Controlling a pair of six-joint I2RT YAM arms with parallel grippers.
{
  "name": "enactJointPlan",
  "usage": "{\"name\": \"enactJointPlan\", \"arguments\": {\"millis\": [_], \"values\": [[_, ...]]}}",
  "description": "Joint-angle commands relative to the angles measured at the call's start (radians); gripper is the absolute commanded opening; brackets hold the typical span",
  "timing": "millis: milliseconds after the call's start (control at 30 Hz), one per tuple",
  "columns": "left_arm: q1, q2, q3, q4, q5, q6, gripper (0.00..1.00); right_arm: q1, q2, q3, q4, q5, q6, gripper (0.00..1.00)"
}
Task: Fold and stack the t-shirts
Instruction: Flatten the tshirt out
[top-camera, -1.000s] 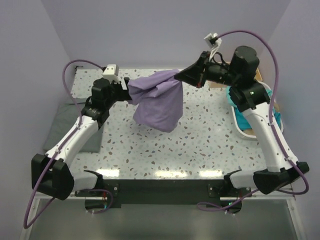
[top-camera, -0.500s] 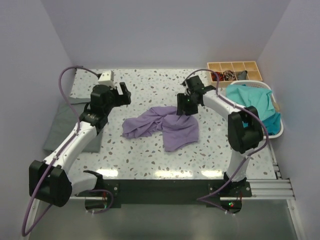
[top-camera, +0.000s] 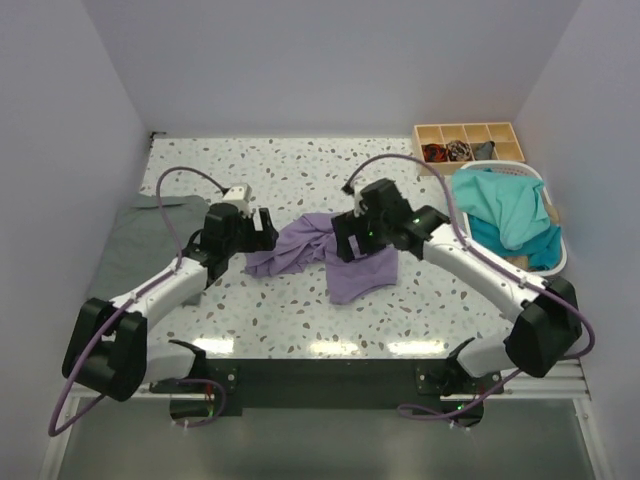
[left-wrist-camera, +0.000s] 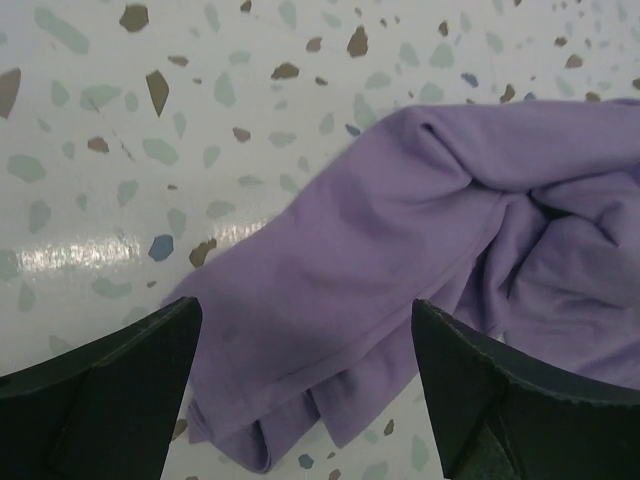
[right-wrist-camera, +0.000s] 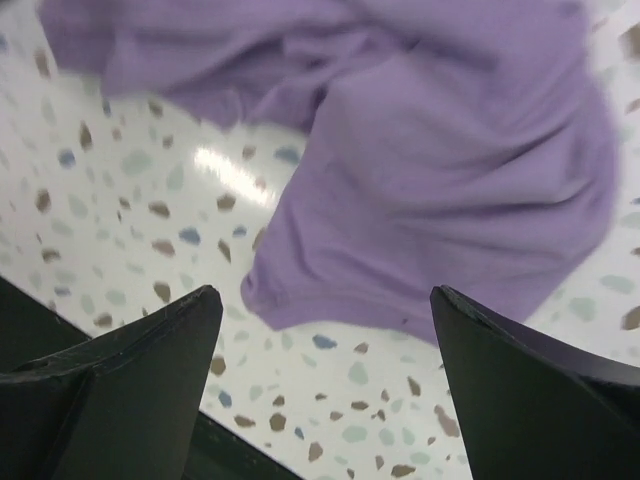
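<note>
A lavender t-shirt (top-camera: 345, 262) lies crumpled in a heap on the speckled table, held by neither gripper. My left gripper (top-camera: 263, 229) hovers open over its left end; the left wrist view shows the folded purple cloth (left-wrist-camera: 400, 230) below the spread fingers (left-wrist-camera: 110, 390). My right gripper (top-camera: 344, 243) stands open above the shirt's middle, and in its wrist view a rounded edge of the cloth (right-wrist-camera: 450, 180) lies beyond the wide jaws. A grey t-shirt (top-camera: 140, 240) lies flat at the table's left edge. Teal t-shirts (top-camera: 505, 212) fill the basket.
A white plastic basket (top-camera: 556, 262) stands at the right edge. Behind it sits a wooden compartment tray (top-camera: 466, 133) with small items. Bare speckled tabletop (top-camera: 300, 170) stretches behind and in front of the lavender shirt. Pale walls close in on three sides.
A second ago only my right gripper held the lavender shirt stretched in the air. It now lies on the table, the right gripper has opened, and both arms have come low over it.
</note>
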Motion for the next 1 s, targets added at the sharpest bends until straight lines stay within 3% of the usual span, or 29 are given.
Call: {"name": "enactJointPlan", "arguments": {"millis": [0, 200, 533, 967], "values": [[-0.005, 0.037, -0.041, 0.147, -0.003, -0.043, 0.91, 0.133, 0.066, -0.134, -0.017, 0.083, -0.025, 0.89], [-0.008, 0.077, -0.032, 0.197, -0.052, -0.032, 0.91, 0.215, 0.116, -0.189, 0.054, 0.210, -0.023, 0.87], [-0.011, 0.175, -0.037, 0.215, -0.062, -0.051, 0.90, 0.314, 0.276, -0.110, 0.080, 0.210, -0.012, 0.86], [-0.011, 0.222, -0.043, 0.241, -0.045, -0.058, 0.88, 0.374, 0.357, -0.008, 0.034, 0.262, -0.003, 0.85]]}}
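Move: Behind and below the right hand lies the t-shirt's near-left corner: about 9 cm back, 5 cm left and 16 cm down. On the same tabletop, the shirt's bunched middle is some 8 cm ahead and 7 cm left of that hand, and the hem's right end 4 cm back and 8 cm right. The left hand has the left sleeve almost straight below, about 9 cm down; from it the near-left corner is roughly 13 cm back and 16 cm right. Dropping back and down towards the t-shirt's near-left corner, the open right hand sinks about 14 cm and draws back 7 or 8, then slides left some 5 cm low over the hem and rises a little; its left side rolls down about 20 degrees as it turns counter-clockwise. The left hand sinks some 6 cm, open, to just over the left sleeve. ##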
